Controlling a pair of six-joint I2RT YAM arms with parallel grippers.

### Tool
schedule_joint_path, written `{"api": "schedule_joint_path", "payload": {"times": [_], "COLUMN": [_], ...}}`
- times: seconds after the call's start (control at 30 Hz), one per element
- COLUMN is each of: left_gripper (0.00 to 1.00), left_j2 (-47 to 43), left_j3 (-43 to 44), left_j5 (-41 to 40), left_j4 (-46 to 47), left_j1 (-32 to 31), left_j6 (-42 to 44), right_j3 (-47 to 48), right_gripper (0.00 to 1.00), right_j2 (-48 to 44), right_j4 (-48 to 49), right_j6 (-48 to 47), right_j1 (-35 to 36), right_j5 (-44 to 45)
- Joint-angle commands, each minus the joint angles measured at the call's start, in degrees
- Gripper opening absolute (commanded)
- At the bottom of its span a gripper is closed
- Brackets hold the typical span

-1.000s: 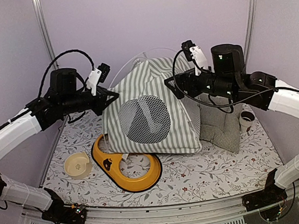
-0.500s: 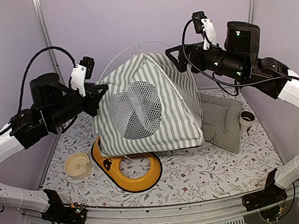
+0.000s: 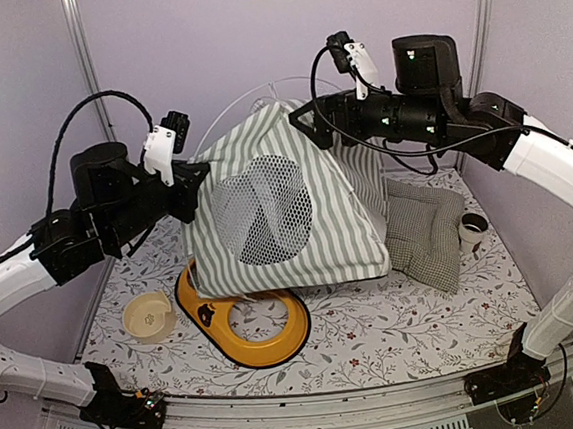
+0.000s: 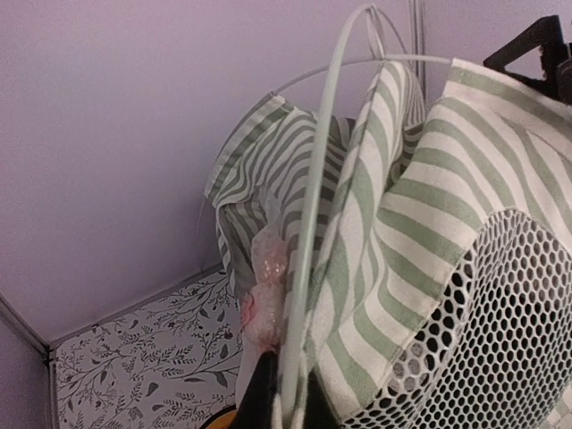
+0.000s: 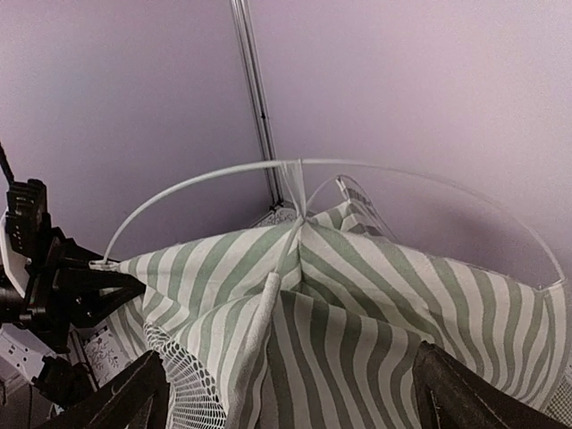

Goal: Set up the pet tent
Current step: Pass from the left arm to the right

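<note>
The pet tent [image 3: 287,214], green-and-white striped with a round grey mesh window [image 3: 263,214], stands slumped at mid-table, with thin white poles [image 3: 246,100] arching over its top. My left gripper [image 3: 195,177] is at the tent's upper left edge. In the left wrist view it [image 4: 279,398] is shut on a white pole [image 4: 313,223] and the striped fabric beside it. My right gripper [image 3: 304,128] is at the tent's peak. In the right wrist view it [image 5: 295,402] is wide open, with striped fabric [image 5: 375,331] bulging between its fingers [image 5: 116,402].
A yellow ring-shaped tray [image 3: 246,323] lies under the tent's front edge. A cream bowl [image 3: 148,316] sits to its left. A green-checked cushion [image 3: 423,228] leans at the tent's right, with a white cup [image 3: 472,228] beyond it. Purple walls close in on three sides.
Both arms have risen and the tent has lifted and shifted left. My right gripper has moved left from the tent's right side to its peak. My left gripper still holds the left edge.
</note>
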Motion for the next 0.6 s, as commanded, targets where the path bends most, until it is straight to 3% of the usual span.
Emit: {"api": "schedule_joint_path", "payload": {"times": [0.0,0.1,0.23,0.4,0.47,0.57], "left_gripper": [0.00,0.00,0.00,0.00,0.16,0.34], "left_j2": [-0.5,0.4,1.8,4.0,5.1,5.6], "left_j3": [0.9,1.6,2.7,4.9,6.4,8.7], "left_j5": [0.4,1.5,2.8,6.0,8.1,11.7], "left_j4": [6.5,6.6,5.7,2.7,0.8,-1.6], "left_j1": [-1.0,-0.9,-0.9,-0.3,0.3,2.2], "left_j6": [0.8,1.5,1.9,1.5,1.1,1.1], "right_j3": [1.6,2.1,2.9,3.0,3.1,2.0], "right_gripper": [0.95,0.87,0.67,0.19,0.02,0.00], "right_j2": [2.0,2.6,3.0,2.4,1.9,0.3], "right_j4": [-8.7,-10.3,-12.6,-12.3,-11.9,-9.5], "right_j6": [0.9,1.5,2.2,1.2,-0.9,-5.5], "right_j1": [-0.3,-0.2,-0.3,-0.3,-0.3,-0.3], "right_j5": [-3.2,-1.6,3.4,5.4,7.1,8.0]}}
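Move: The striped tent's sleeved pole runs between the right hand's open fingers, its grip spot roughly 7 cm straight below and 1 cm ahead. The mesh window is about 8 cm left of that hand, 5 cm back and 13 cm lower; the left gripper, shut on the tent's edge, is some 16 cm left, 1 cm back and 8 cm lower. From the left hand, the grip spot is about 16 cm right, 2 cm ahead, nearly level. Sinking about 8 cm, the right fingers shut on the sleeved pole as the left fingers begin to open. ##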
